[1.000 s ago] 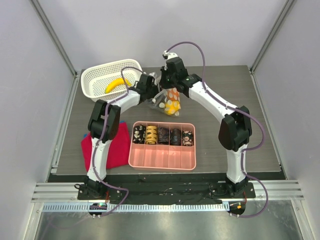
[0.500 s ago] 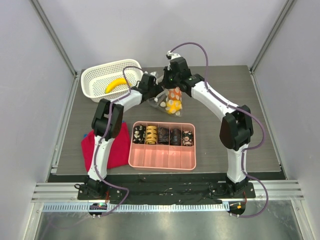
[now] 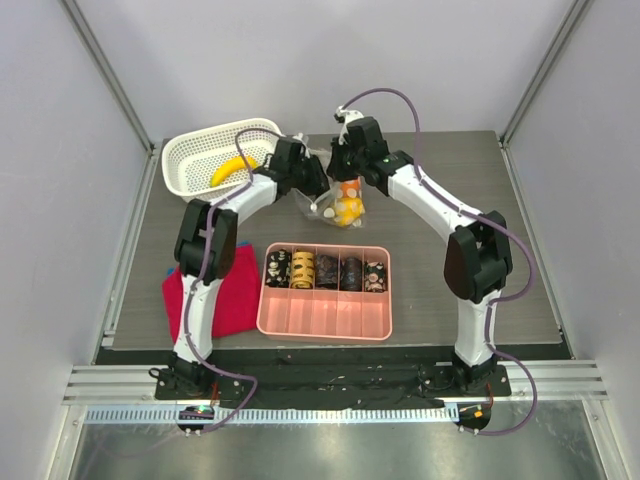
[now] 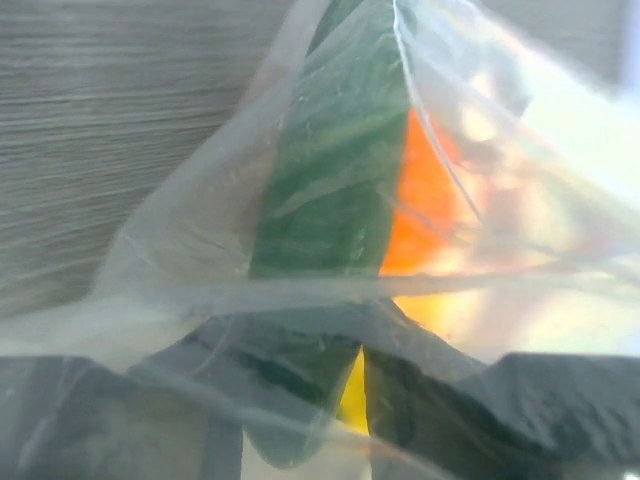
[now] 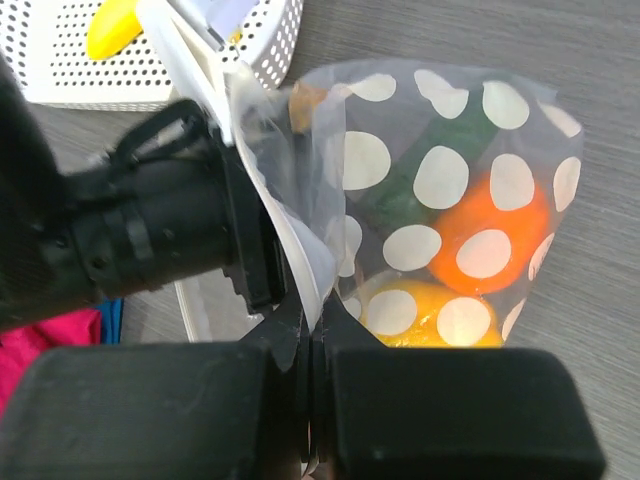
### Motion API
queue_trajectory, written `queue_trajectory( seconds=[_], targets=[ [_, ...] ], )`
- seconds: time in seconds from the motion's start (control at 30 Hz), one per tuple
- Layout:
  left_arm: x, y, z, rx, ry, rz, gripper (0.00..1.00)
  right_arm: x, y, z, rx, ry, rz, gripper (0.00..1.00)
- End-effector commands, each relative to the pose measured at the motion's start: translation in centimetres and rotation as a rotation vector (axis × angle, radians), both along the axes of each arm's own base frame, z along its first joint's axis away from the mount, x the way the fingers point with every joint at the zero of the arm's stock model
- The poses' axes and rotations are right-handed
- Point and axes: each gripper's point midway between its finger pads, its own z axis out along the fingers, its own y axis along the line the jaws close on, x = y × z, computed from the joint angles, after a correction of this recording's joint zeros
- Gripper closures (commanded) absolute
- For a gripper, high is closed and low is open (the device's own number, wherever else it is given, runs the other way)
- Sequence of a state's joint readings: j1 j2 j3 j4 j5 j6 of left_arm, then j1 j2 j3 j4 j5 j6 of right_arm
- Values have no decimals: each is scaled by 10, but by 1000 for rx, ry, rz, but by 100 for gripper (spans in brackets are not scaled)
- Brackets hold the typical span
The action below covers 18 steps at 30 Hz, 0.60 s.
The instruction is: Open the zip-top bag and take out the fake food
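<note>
The zip-top bag [image 3: 338,203], clear with cream spots, hangs between both grippers behind the pink tray. My right gripper [image 3: 341,167] [image 5: 312,315] is shut on the bag's top edge [image 5: 300,250]. Inside the bag [image 5: 450,120] lie fake food pieces: an orange one [image 5: 462,222], a yellow one [image 5: 428,292] and a green one [image 5: 400,205]. My left gripper [image 3: 318,186] [image 4: 362,350] is pushed into the bag's mouth. Film [image 4: 200,250] drapes over its fingers, which stand a narrow slit apart below the green piece [image 4: 330,180] and orange piece [image 4: 420,200]. A yellow banana [image 3: 232,168] lies in the white basket.
The white lattice basket [image 3: 190,165] [image 5: 60,70] stands at the back left, close to the left arm [image 5: 150,240]. A pink tray [image 3: 325,315] with dark patterned cylinders sits in front of the bag. A red cloth [image 3: 235,300] lies at the front left.
My left gripper's jaws have narrowed and it has risen a little. The right gripper has shifted slightly.
</note>
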State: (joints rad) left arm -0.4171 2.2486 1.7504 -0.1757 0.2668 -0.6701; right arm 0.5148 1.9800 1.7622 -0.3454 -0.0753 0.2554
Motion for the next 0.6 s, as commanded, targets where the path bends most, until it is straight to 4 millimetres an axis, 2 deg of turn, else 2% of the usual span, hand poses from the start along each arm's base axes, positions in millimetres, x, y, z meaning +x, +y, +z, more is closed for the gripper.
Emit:
queue_trajectory(
  seconds=[0.0,0.1,0.13,0.2,0.23,0.3,0.33,0.4,0.5,0.57],
  targets=[
    [11,-9,99,-265,-83,54,100,-14,7,44,3,-109,78,99],
    [5,-16,114,-382,-21,56,100,-17,2,42,-47,-130,82,99],
    [9,-15,121,-413,-34,54,100,-19,-2,36,-67,-128,80,99],
    [6,-15,126,-441,-11,50,100,-19,-10,36,-115,-154,76,99],
    [3,-13,125,-441,2,45,100,-20,-15,29,-141,-151,71,99],
    [-2,-11,133,-465,-1,28,100,-14,-27,29,-193,-188,31,99],
    [-11,-14,133,-508,21,-4,100,-12,-35,22,-233,-189,-1,99],
    [-18,-13,149,-582,15,-25,100,-7,-40,16,-262,-196,-23,99],
    [-32,-10,161,-678,29,-47,100,-5,-48,10,-308,-199,-43,99],
    [-35,-7,164,-699,19,-35,100,-5,-47,13,-293,-213,-39,99]
  ],
)
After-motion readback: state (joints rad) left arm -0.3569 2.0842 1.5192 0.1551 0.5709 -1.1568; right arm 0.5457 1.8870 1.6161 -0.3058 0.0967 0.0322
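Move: The left hand already has the cucumber clamped by its near end inside the bag. From that hand the white basket is about 23 cm left, 6 cm farther out and 4 cm lower. The orange fruit lies some 6 cm right and 2 cm back, the yellow pepper 6 cm right and 6 cm back, both about 5 cm lower. The right hand pinches the bag's mouth, with the cucumber some 14 cm below it and 2 cm ahead, 1 cm left. Still gripping the cucumber, the left fingers lift it about 8.5 cm up, fast at first, then draw back some 3 cm while the wrist tilts roughly 30 degrees, so they point flatter and more to the right. The right hand keeps the bag's mouth pinched, easing up and back a little, then pulling about 3 cm to its right and slightly down. ##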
